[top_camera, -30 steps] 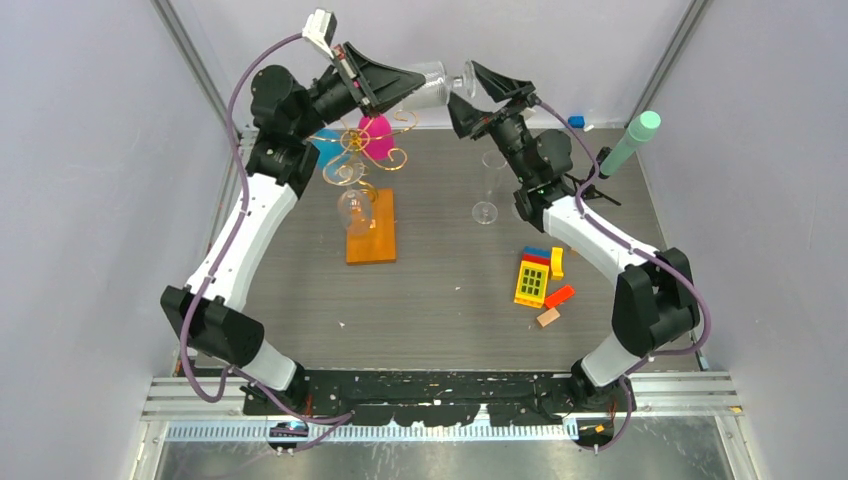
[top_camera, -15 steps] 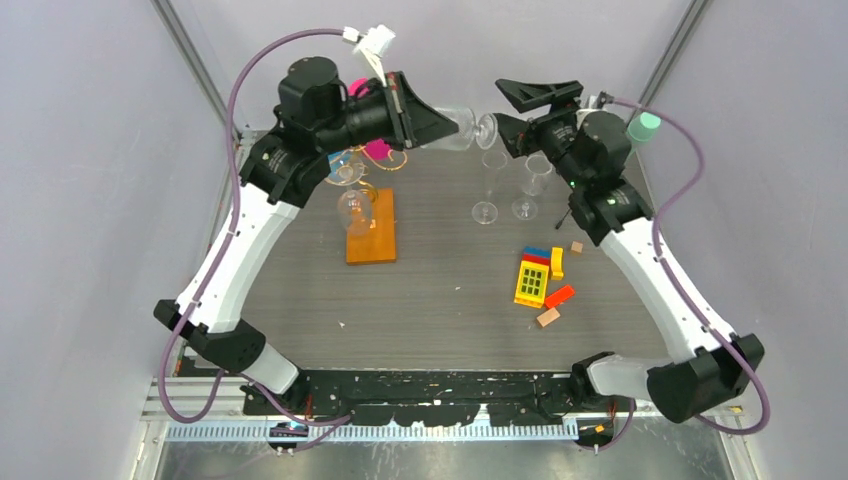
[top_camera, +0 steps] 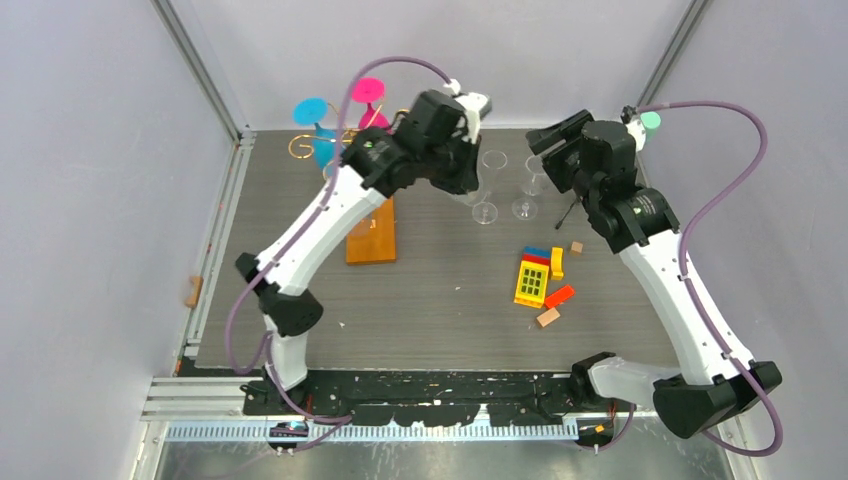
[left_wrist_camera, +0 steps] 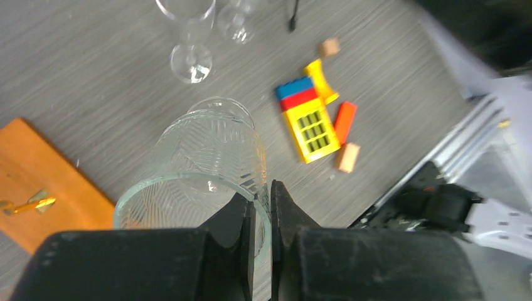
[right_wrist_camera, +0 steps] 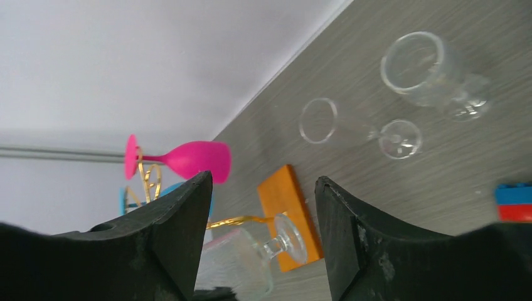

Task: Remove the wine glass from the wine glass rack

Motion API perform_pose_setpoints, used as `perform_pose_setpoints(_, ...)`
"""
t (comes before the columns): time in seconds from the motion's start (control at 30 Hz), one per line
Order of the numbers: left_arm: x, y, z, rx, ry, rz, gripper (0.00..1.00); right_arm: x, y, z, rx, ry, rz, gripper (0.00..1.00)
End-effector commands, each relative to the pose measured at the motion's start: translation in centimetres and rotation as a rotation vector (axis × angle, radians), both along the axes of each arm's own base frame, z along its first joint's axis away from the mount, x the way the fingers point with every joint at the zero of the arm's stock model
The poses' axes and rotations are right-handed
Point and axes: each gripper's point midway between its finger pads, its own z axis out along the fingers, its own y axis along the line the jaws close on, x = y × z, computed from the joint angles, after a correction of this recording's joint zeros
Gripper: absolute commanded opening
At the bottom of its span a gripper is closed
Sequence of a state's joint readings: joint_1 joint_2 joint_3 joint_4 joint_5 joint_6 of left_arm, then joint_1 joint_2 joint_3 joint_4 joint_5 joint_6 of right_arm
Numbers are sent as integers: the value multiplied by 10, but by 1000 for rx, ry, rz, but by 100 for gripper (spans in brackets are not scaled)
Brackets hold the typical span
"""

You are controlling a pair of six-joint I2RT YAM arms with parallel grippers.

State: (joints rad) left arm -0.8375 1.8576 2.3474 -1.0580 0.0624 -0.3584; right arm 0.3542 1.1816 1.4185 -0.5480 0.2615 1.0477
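My left gripper (top_camera: 458, 182) points down over the table, to the right of the wine glass rack (top_camera: 345, 150). It is shut on the rim of a clear patterned wine glass (left_wrist_camera: 207, 157), one finger (left_wrist_camera: 241, 219) inside the bowl and one outside. The glass hangs in the air, foot down, as the right wrist view (right_wrist_camera: 251, 254) also shows. The rack's orange-brown base (top_camera: 370, 238) lies left of it. A pink glass (top_camera: 368, 92) and a blue glass (top_camera: 312, 110) hang on the gold wire arms. My right gripper (top_camera: 552, 150) is open and empty, right of the held glass.
A clear flute (top_camera: 487, 190) and a second clear glass (top_camera: 530, 185) stand on the table between the arms. Toy bricks (top_camera: 535, 278) lie at the middle right. A small black tripod with a mint-green tip (top_camera: 650, 121) stands at the back right.
My left arm has swung the clear glass from near the back wall down and forward over the table, turning it foot down. My right gripper has drawn back to the right, away from the foot.
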Motion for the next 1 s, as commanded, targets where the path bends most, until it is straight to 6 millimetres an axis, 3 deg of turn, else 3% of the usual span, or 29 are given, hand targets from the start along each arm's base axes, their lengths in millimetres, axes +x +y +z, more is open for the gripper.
perform_pose_setpoints(0.0,9,8,-32,194,-28,39,0,-19,-39,17,-135,-36,-124,66)
perform_pose_setpoints(0.23,24,-5,-98,353,38,56,0,-27,-51,14,-171,-30,-166,65)
perform_pose_setpoints(0.47,40,-15,-148,433,86,63,0,-33,-57,18,-180,-37,-184,65)
perform_pose_setpoints(0.97,99,-24,-215,422,111,174,0,-43,-64,21,-173,-50,-200,65)
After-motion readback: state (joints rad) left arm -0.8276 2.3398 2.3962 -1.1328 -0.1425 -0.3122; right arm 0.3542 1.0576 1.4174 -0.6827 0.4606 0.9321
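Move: The wine glass, already held by its bowl wall in the left hand, is bound for a clear patch of table about 36 cm below that hand and 6 cm ahead. The nearer standing glass is some 10 cm ahead and 9 cm right, the second standing glass about 11 ahead and 18 right, and the rack base 7 ahead and 18 left. The patch lies roughly 17 cm left of the right hand, level with it fore and aft, and 37 below. The wine glass comes down some 23 cm in the still-closed left fingers, fast at first and then easing, towards the bare table between rack and standing glasses, drifting about 7 cm forward mostly late on. The left wrist swings some 30 degrees to point the fingers more steeply down. The right hand, empty and open, backs off right and back. ##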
